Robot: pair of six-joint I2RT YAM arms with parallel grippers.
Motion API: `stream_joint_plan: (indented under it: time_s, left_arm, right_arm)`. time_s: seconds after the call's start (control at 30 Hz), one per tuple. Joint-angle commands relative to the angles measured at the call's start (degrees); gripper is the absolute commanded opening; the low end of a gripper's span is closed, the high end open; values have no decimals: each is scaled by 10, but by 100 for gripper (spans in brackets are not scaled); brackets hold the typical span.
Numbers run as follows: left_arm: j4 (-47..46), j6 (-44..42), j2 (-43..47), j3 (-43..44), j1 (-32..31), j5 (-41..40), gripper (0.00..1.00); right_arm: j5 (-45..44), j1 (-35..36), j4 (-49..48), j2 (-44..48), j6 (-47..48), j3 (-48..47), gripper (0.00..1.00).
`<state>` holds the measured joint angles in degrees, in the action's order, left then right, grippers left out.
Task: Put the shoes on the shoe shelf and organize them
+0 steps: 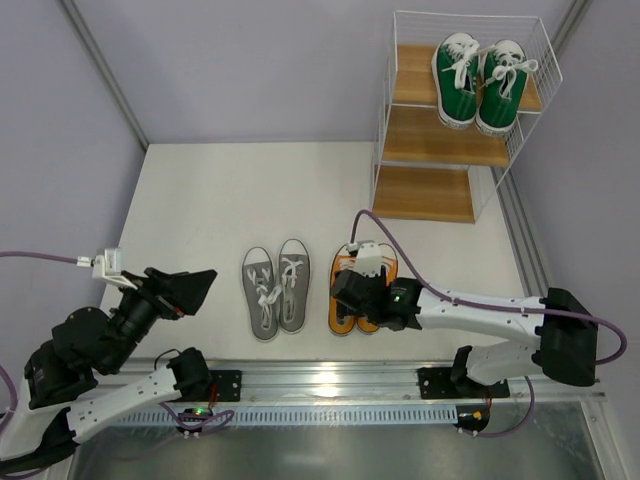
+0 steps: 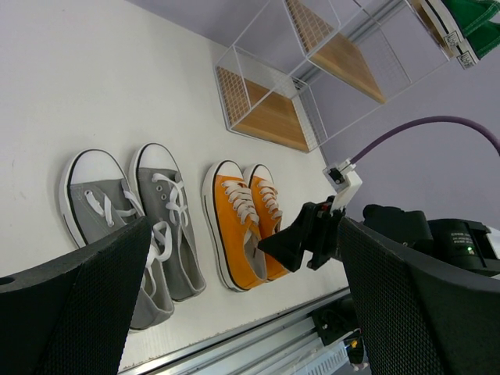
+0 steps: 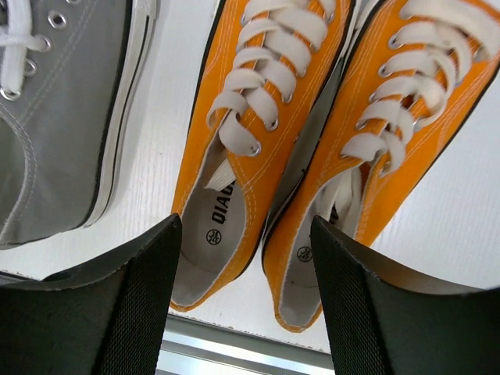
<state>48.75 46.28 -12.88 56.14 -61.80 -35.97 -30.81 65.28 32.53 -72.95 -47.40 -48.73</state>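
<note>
The orange pair (image 1: pixel 362 296) lies side by side on the table, toes away from me; it fills the right wrist view (image 3: pixel 266 156). My right gripper (image 1: pixel 358 300) hovers open just above its heels, one finger over each shoe opening, touching neither as far as I can see. The grey pair (image 1: pixel 277 291) lies to its left. The green pair (image 1: pixel 480 82) stands on the top board of the shoe shelf (image 1: pixel 395 130). My left gripper (image 1: pixel 190 290) is open and empty, raised at the left of the grey pair (image 2: pixel 133 219).
The shelf's middle board (image 1: pixel 440 137) and bottom board (image 1: pixel 425 193) hold nothing. A metal rail (image 1: pixel 330 385) runs along the near table edge just behind the orange heels. Purple walls close in the back and sides.
</note>
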Motion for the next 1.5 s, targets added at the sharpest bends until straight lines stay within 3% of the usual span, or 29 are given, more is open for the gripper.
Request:
stream_joint_plan:
  time_s: [0.0, 0.17, 0.3, 0.6, 0.73, 0.8, 0.83, 1.13, 1.47]
  left_arm:
    - [4, -5, 5, 13, -1, -11, 100]
    - [13, -7, 8, 19, -1, -14, 100]
    - [29, -5, 13, 27, -1, -20, 100]
    - [41, 2, 15, 27, -2, -17, 100]
    - [42, 2, 7, 34, -1, -15, 100]
    - [40, 1, 7, 34, -1, -13, 100]
    - [39, 1, 6, 34, -1, -12, 100]
    - [25, 0, 2, 28, -1, -9, 100]
    - [-16, -1, -8, 4, -1, 9, 100]
  right_arm:
    - [-13, 22, 21, -40, -73, -6, 68]
    - [-51, 32, 80, -89, -163, -23, 60]
    - [-69, 33, 90, -94, -174, -19, 55]
    - [-49, -11, -120, -89, -96, 80, 31]
    - [-58, -38, -128, -77, -78, 97, 17]
    - [-68, -44, -121, -55, -73, 105, 4]
    - [-75, -44, -115, -42, -70, 108, 4]
    - [-151, -44, 57, 189, -53, 82, 4]
    - [-208, -44, 276, 253, -59, -48, 4]
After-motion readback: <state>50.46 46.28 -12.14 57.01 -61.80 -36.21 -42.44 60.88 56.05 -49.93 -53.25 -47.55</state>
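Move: The orange pair lies just below my right hand, heels near me and toes out. The left shoe's middle is about 5 cm ahead, straight in line and 9 cm down; the right one's is level with it, some 7 cm to my right. Level with the orange pair stand the near grey shoe, about 11 cm to my left, and the other grey shoe, 18 cm left. From my left hand the orange pair is about 10 cm ahead, 28 cm right and 31 cm down. I sink my right hand about 7 cm into the heel openings of the orange shoes, dipping back and then forward again, and close my part-open fingers on the two inner side walls where they meet, pinching both shoes together. Keeping that pinch, I carry them to the right some 10 cm and lift about 12 cm towards the shelf's side, the wrist turning about 15 degrees clockwise overall. ##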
